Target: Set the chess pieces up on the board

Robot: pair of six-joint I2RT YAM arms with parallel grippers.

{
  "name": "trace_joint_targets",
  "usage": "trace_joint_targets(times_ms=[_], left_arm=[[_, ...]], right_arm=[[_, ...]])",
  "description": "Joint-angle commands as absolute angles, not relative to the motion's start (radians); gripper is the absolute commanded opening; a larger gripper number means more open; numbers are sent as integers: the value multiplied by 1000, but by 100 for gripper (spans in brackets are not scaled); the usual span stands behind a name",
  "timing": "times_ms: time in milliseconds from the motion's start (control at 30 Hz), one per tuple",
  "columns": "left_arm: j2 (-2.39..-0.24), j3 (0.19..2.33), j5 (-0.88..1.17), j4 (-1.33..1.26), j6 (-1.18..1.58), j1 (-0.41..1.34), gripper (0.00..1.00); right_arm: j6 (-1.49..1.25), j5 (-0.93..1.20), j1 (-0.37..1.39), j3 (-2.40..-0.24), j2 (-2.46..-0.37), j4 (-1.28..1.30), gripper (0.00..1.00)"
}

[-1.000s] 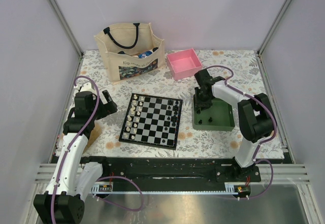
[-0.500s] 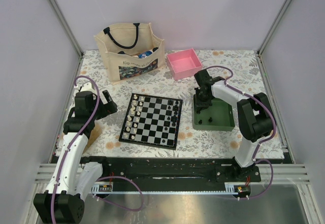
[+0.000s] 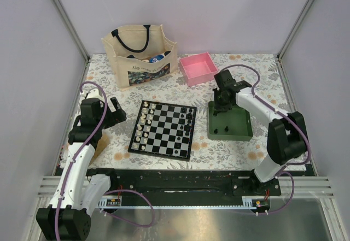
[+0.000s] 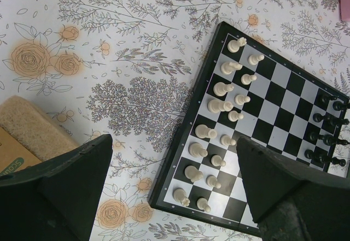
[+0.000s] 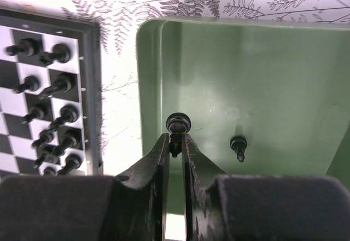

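Observation:
My right gripper (image 5: 175, 142) is shut on a black chess piece (image 5: 178, 125), pinching its thin stem just above the left side of the green tray (image 5: 262, 77). One more black piece (image 5: 238, 144) stands in the tray to its right. The board (image 3: 159, 154) lies mid-table, with black chess pieces (image 3: 186, 123) along its right columns and cream-white chessmen (image 3: 145, 125) along its left. The top view shows the right gripper (image 3: 221, 109) over the tray's (image 3: 239, 134) far-left part. My left gripper (image 4: 174, 142) hangs open and empty over the board's (image 4: 180, 159) left edge.
A beige tote bag (image 3: 141, 52) stands at the back left, with a pink box (image 3: 198, 68) to its right. A tan sponge-like block (image 4: 27, 126) lies left of the left gripper. The table carries a floral cloth and ends at metal frame rails.
The right gripper's jaws have closed on the black piece in the tray. The right arm's elbow has swung out to the right. The left arm has not moved.

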State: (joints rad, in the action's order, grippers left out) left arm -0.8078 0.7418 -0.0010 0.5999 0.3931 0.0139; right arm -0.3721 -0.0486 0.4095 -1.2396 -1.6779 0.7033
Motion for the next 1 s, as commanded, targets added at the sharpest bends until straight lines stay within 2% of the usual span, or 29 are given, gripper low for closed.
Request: trace_joint_targets(times_ms=[0, 300, 533, 967], left_arm=[[-807, 761, -5, 569, 397, 15, 99], [-802, 761, 15, 571, 397, 15, 99], [-801, 759, 12, 571, 397, 15, 99], [-799, 759, 15, 571, 397, 15, 99]], right_arm=[[-397, -54, 420, -1258, -1562, 716, 12], [-416, -48, 557, -1292, -1543, 765, 11], [-471, -6, 705, -1236, -1551, 765, 10], [-508, 20, 874, -1210, -1600, 762, 8]])
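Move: My right hand holds a black chess piece above the green tray. The board's empty near right corner square lies about 15 cm back, 15 cm to its left and some 6 cm lower. The nearest black back-rank piece stands 7 cm back and 14 cm left; the end pawn is 15 cm back, 18 cm left. Another tray piece sits 6 cm straight back. From my left hand that corner square is roughly 33 cm right, 9 cm back. Keeping my grip on the black piece, I lift my right hand about 5 cm to come clear of the green tray, then sweep it left and back, some 12 cm each way, towards the board's near right corner. My wrist turns about 20 degrees counter-clockwise, and the hand sinks a little, still above the board. ##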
